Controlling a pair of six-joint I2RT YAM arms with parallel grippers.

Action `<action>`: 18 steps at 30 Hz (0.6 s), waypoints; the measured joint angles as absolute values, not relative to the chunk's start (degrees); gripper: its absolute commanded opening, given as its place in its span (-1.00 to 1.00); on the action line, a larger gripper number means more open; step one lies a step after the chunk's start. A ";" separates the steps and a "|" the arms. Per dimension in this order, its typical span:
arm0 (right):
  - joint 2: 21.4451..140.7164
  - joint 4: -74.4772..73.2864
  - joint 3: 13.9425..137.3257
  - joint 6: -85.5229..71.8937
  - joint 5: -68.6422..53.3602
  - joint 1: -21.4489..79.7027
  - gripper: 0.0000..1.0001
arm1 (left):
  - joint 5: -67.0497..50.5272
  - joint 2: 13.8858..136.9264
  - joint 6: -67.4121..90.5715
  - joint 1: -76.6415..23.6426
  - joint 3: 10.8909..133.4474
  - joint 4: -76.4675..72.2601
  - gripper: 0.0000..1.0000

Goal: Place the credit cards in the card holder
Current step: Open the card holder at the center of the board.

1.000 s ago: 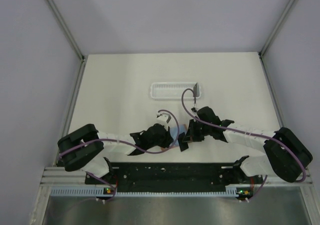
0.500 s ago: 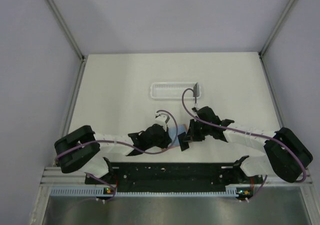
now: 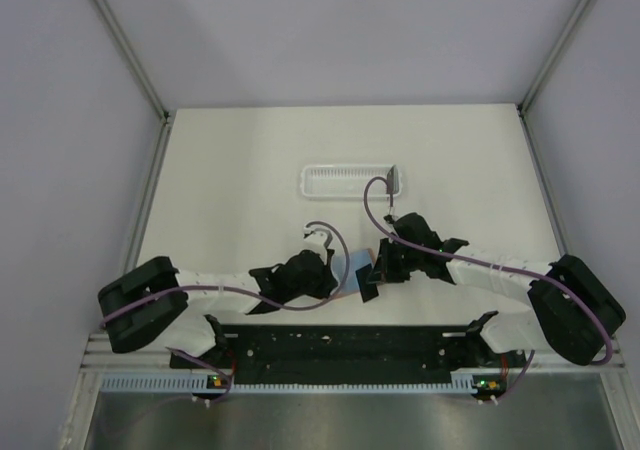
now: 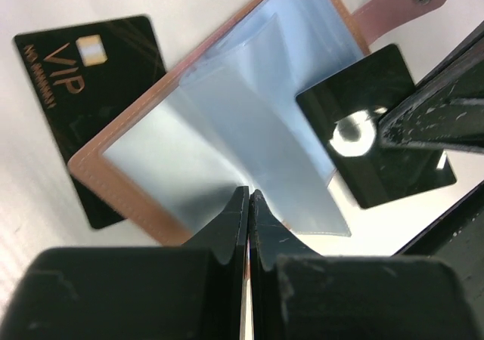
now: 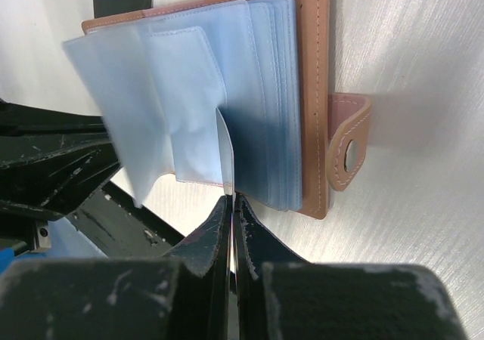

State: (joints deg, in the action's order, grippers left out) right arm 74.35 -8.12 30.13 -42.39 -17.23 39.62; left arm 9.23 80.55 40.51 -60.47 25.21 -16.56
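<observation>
The card holder (image 4: 97, 175) lies open on the table, brown rim around pale blue plastic sleeves. My left gripper (image 4: 248, 195) is shut on the edge of one sleeve, holding it lifted. One black credit card with gold "VIP" lettering (image 4: 76, 75) lies flat, partly under the holder's far side. My right gripper (image 5: 231, 199) is shut on the other black credit card (image 4: 370, 140), which shows edge-on (image 5: 229, 155) among the sleeves of the card holder (image 5: 311, 91). From above, both grippers meet at the holder (image 3: 353, 267) near the table's front edge.
A white slatted tray (image 3: 340, 180) lies at mid-table with the right gripper's camera mount showing over its right end. The holder's snap strap (image 5: 348, 155) sticks out to the side. The black base rail (image 3: 340, 345) runs close in front of the grippers.
The left arm has drawn back to the left, pulling its gripper and the pinched sleeve slightly that way. The right arm and its card have held still.
</observation>
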 measured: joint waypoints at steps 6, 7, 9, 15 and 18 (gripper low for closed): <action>74.35 -8.14 30.13 -42.37 -17.21 39.62 -1.00 | 11.20 71.02 42.19 -60.73 23.35 -6.31 -1.00; 74.35 -8.14 30.13 -42.35 -17.21 39.62 -1.00 | 11.70 68.53 42.61 -60.84 23.16 -4.23 -1.00; 74.35 -8.14 30.13 -42.19 -17.19 39.62 -1.00 | 12.80 63.29 43.35 -61.10 23.14 -0.54 -1.00; 74.35 -8.16 30.13 -42.15 -17.21 39.62 -1.00 | 16.32 52.25 43.05 -61.36 25.89 6.92 -1.00; 74.32 -8.19 30.13 -42.15 -17.19 39.62 -1.00 | 17.23 50.89 41.34 -61.39 28.67 6.11 -1.00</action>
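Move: The open card holder's middle lies about 3 cm ahead and 4 cm right of the left fingertips, some 2 cm below them; they are shut at its near-left corner, beside the raised page. From them the VIP card lies roughly 6 cm ahead and 2 cm left, and the black card in the right fingers some 9 cm right, level. From the right hand the holder's middle lies about 1 cm ahead and 6 cm left. The left hand, fingers shut, comes free of the page, slides 4–5 cm left and lifts about 11 cm. ##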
